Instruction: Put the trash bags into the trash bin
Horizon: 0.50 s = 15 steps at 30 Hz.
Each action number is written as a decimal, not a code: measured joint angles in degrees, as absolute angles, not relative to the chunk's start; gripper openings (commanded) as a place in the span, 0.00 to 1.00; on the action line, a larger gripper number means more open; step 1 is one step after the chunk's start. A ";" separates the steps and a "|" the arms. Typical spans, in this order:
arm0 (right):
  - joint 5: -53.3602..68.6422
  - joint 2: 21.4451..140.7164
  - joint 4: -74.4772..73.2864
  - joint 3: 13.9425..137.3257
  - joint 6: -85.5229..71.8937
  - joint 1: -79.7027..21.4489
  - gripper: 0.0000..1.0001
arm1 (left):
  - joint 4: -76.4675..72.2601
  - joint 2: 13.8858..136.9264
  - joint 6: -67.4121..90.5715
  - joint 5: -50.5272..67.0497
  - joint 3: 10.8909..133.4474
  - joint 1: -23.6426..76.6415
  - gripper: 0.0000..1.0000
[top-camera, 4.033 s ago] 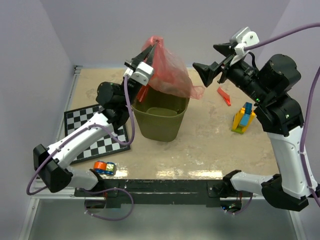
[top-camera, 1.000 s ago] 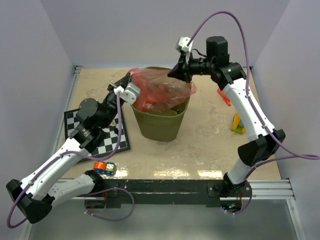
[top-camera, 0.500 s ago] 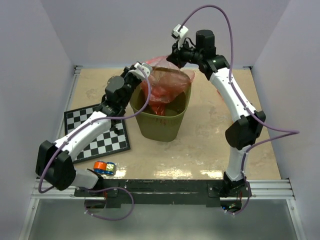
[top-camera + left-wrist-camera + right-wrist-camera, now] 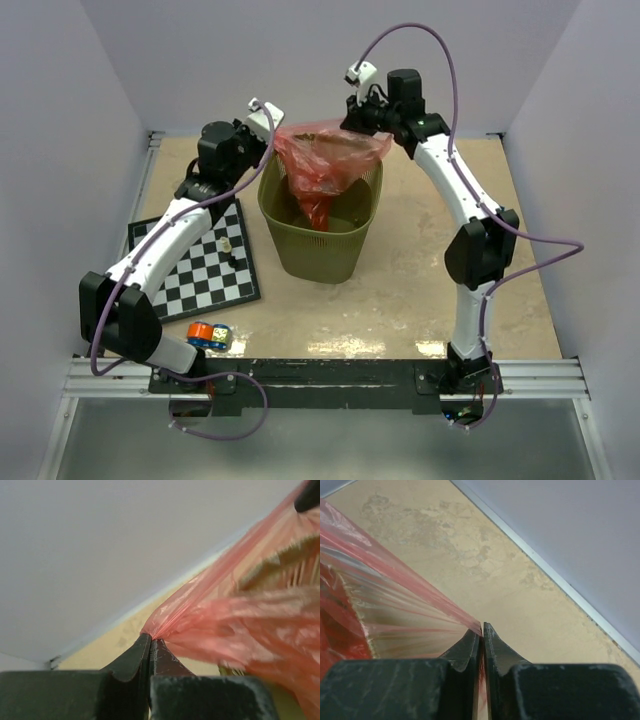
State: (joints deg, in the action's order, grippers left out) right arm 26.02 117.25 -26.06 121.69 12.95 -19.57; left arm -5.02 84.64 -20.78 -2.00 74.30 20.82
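Note:
The olive-green mesh trash bin point(image 4: 318, 245) stands mid-table. A crinkly red-pink trash bag point(image 4: 322, 165) is stretched across its far rim, and its body hangs down inside the bin. At the bin's far left corner, my left gripper point(image 4: 275, 138) is shut on one edge of the bag. In the left wrist view the film point(image 4: 235, 625) fans out from the closed left gripper point(image 4: 150, 638). My right gripper point(image 4: 352, 127) pinches the opposite edge at the far right corner. In the right wrist view the film point(image 4: 395, 610) runs between the nearly touching jaws of the right gripper point(image 4: 482, 627).
A checkerboard point(image 4: 200, 270) with small pieces on it lies left of the bin, under the left arm. A small coloured toy block point(image 4: 208, 335) sits near the front left edge. The back wall point(image 4: 320, 60) rises close behind both grippers.
Both grippers have moved back toward the far wall and closer together. The bag's body has dropped from being held up above the bin to hanging inside the bin.

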 measured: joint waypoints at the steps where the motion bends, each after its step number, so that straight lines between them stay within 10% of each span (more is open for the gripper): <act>1: 26.02 117.19 -26.20 121.12 12.88 -19.38 0.11 | -3.22 84.64 -20.45 -0.86 74.30 20.51 0.00; 15: 31.53 116.20 -29.41 113.38 9.39 -15.53 0.38 | 12.56 83.48 -15.92 17.32 72.03 15.46 0.02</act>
State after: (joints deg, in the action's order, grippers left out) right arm 31.53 116.20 -29.41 113.38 9.39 -15.53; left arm 12.56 83.48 -15.92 17.32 72.03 15.46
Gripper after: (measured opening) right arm 0.305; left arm 0.010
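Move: Beyond the far left side of the trash bin, the left hand holds one edge of the red trash bag; the bin's middle is about 10 cm back, 9 cm to its right and 19 cm lower. The bag's hanging body lies some 6 cm back, 8 cm right and 8 cm below, and the chessboard about 24 cm back, 12 cm left, 32 cm below. From the right hand the bin lies about 16 cm back, 5 cm left, 16 cm down; the bag's body 12 cm back, 6 cm left, 5 cm down. Sinking together, both hands lower the bag's edges at the bin's rim. The left drops about 8 cm and draws back half as far, tipping its fingers down some 20 degrees and turning slightly clockwise, still pinching its edge. The right sinks about 6 cm and eases right, tipping down a little, while its barely parted fingers open to about a third, the film still against one finger. ##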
